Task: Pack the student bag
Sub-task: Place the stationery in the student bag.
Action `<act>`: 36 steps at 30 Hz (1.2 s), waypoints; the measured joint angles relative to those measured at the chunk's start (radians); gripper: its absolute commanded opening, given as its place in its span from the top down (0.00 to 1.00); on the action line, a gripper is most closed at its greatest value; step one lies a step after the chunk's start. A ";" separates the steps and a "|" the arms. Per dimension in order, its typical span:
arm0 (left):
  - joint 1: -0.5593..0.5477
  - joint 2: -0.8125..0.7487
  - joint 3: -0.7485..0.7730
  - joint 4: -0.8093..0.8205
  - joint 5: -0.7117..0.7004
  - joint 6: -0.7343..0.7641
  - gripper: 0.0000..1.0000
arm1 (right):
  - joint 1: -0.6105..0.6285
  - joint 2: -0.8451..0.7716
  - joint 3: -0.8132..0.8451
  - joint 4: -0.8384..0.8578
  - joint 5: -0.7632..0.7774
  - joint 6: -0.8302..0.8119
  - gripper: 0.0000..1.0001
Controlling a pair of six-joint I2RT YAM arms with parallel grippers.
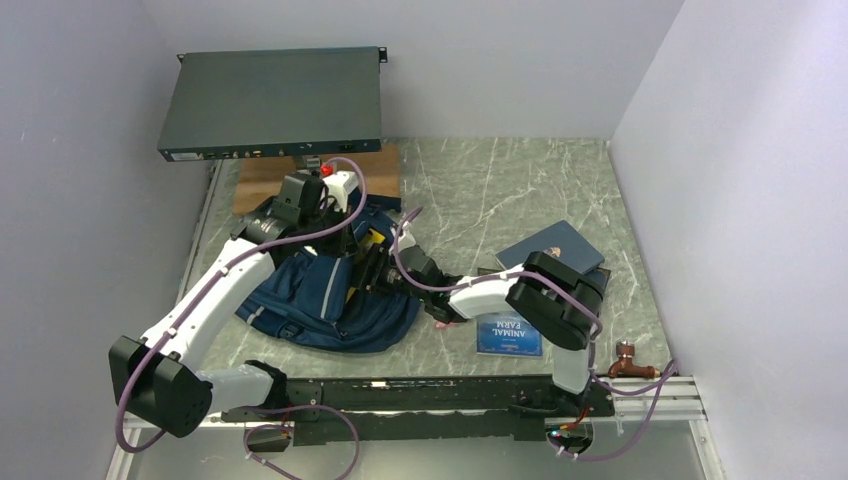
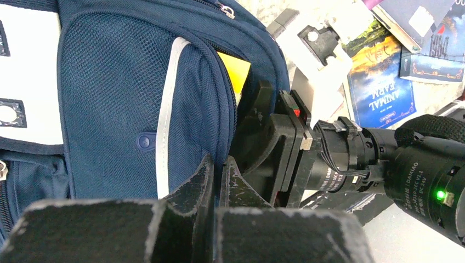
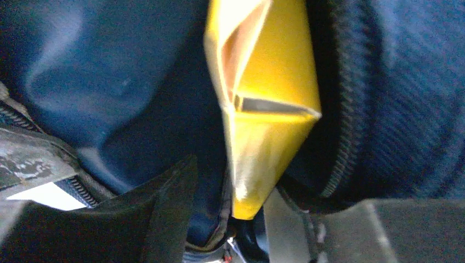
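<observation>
The navy student bag (image 1: 320, 300) lies at the left of the table with its top opening facing right. My left gripper (image 1: 345, 232) is shut on the fabric edge of that opening (image 2: 218, 164) and holds it up. A yellow folded item (image 3: 263, 82) stands inside the bag (image 3: 82, 71), and it also shows in the opening (image 2: 236, 68). My right gripper (image 1: 368, 270) reaches into the opening. Its fingers (image 3: 230, 200) stand apart on either side of the yellow item's lower corner, with a gap on the left side.
An "Animal Farm" book (image 1: 510, 333) lies by the right arm's base, and a dark blue book (image 1: 553, 248) lies behind it. A flat dark device (image 1: 275, 100) sits raised over a wooden board (image 1: 260, 180) at the back left. A copper fitting (image 1: 630, 360) is at the near right edge.
</observation>
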 measured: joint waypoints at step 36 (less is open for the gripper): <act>0.013 0.002 -0.014 0.015 0.035 -0.001 1.00 | -0.082 -0.134 0.062 -0.352 -0.123 -0.291 0.14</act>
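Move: The stationery box leans in the open bag pocket between the right hand's loosening fingers, its middle roughly 1 cm ahead, 1 cm left and 3 cm below that hand. The pocket edge pinched by the left gripper is about 4 cm ahead, 3 cm left and 6 cm above; the pink stationery piece lies on the table some 9 cm back, 17 cm right and 11 cm down. From the left hand the box's middle is 2 cm back, 2 cm right and 9 cm below. Letting the stationery box slip out of its already loosened grip, the right hand spreads its fingers, eases slightly right, then nudges about 2.5 cm forward while they half close. It reopens them wide and draws off to the right, ending some 3.5 cm right of its start, with the fingertips tipped down about 10 degrees. The left hand stays put, still pinching the pocket edge. ##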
